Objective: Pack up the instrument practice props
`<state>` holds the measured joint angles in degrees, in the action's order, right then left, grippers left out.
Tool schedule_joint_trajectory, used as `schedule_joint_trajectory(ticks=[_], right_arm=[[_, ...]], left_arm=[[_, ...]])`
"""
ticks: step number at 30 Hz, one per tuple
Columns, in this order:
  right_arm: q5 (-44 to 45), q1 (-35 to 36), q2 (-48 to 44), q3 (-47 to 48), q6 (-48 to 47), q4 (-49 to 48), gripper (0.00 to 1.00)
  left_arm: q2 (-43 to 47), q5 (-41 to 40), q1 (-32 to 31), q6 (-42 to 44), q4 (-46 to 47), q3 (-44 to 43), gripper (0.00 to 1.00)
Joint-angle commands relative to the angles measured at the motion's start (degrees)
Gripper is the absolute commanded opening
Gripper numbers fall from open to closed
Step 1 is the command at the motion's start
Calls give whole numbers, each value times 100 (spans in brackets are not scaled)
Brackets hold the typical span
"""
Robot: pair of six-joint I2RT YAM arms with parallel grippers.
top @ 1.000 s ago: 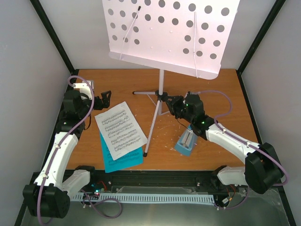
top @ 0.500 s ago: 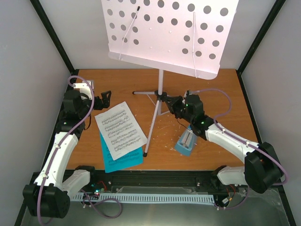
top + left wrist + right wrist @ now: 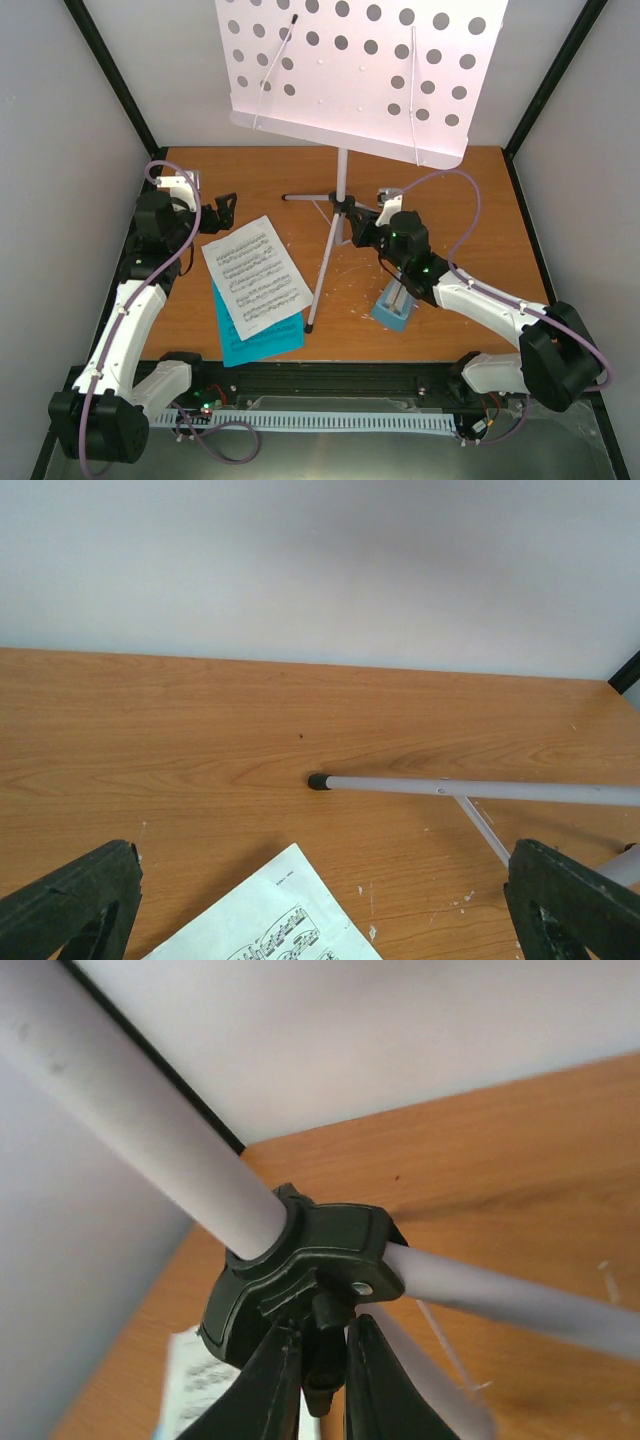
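The white perforated music stand (image 3: 360, 70) rises on its thin grey tripod (image 3: 343, 175) at the back middle of the table. My right gripper (image 3: 366, 229) reaches the black tripod hub (image 3: 300, 1260) from the right. The right gripper (image 3: 322, 1365) is shut on the small black knob under that hub. The light-blue metronome (image 3: 397, 303) lies under the right forearm. White and blue music sheets (image 3: 256, 275) lie front left, with a corner (image 3: 270, 925) in the left wrist view. My left gripper (image 3: 218, 213) hangs open beside them, holding nothing.
One grey tripod leg (image 3: 470, 790) with a black foot lies along the table ahead of the left gripper (image 3: 325, 910). White enclosure walls stand close on three sides. A black rail (image 3: 330, 375) runs along the table's near edge.
My right gripper has closed onto the knob under the tripod hub and edged slightly left. The stand has barely shifted. The left arm has not moved.
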<state>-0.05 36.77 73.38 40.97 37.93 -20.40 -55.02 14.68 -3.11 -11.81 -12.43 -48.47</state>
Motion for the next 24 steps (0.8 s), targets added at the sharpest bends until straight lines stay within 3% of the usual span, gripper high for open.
schedule_joint_trajectory(ticks=[1, 9, 14, 15, 21, 24], right_arm=[[20, 215, -58, -186, -2740, 67, 4], [241, 339, -13, -62, -5887, 306, 3], [511, 383, -46, 143, -6981, 523, 8], [515, 383, -77, 188, -7025, 570, 12], [82, 383, -677, 82, -6438, 425, 56], [4, 362, -1102, -146, -5924, 328, 67]], left_arm=[[-2, -12, -40, 127, 148, -6, 99], [9, -9, -40, 145, 162, 13, 100], [-4, -6, -40, 166, 155, 21, 99], [-14, -1, -36, 170, 160, 25, 99], [-80, -55, -40, 18, 155, -2, 99], [-195, -38, -44, -16, 148, -45, 99]])
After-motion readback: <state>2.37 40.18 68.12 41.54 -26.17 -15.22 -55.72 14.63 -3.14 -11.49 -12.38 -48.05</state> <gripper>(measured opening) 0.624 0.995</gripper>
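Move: The music stand's locking knob is already pinched between the right hand's fingertips, with the stand's black collar some 4 cm farther out and 3 cm left, about level. The sheet music lies roughly 9 cm back and 22 cm left, about 18 cm below the right hand; the metronome stands about 17 cm back, 8 cm right and 13 cm below. From the left hand the knob is about 26 cm right, level ahead, 5 cm lower. The locking knob on the stand's collar is twisted counter-clockwise, as seen from behind the right hand, by a wrist roll of about 65 degrees with the fingertips shut on it and the hand otherwise almost in place. Then the right fingers open, let go of the knob and begin to draw away from it, some 2 cm back and 2 cm up. ##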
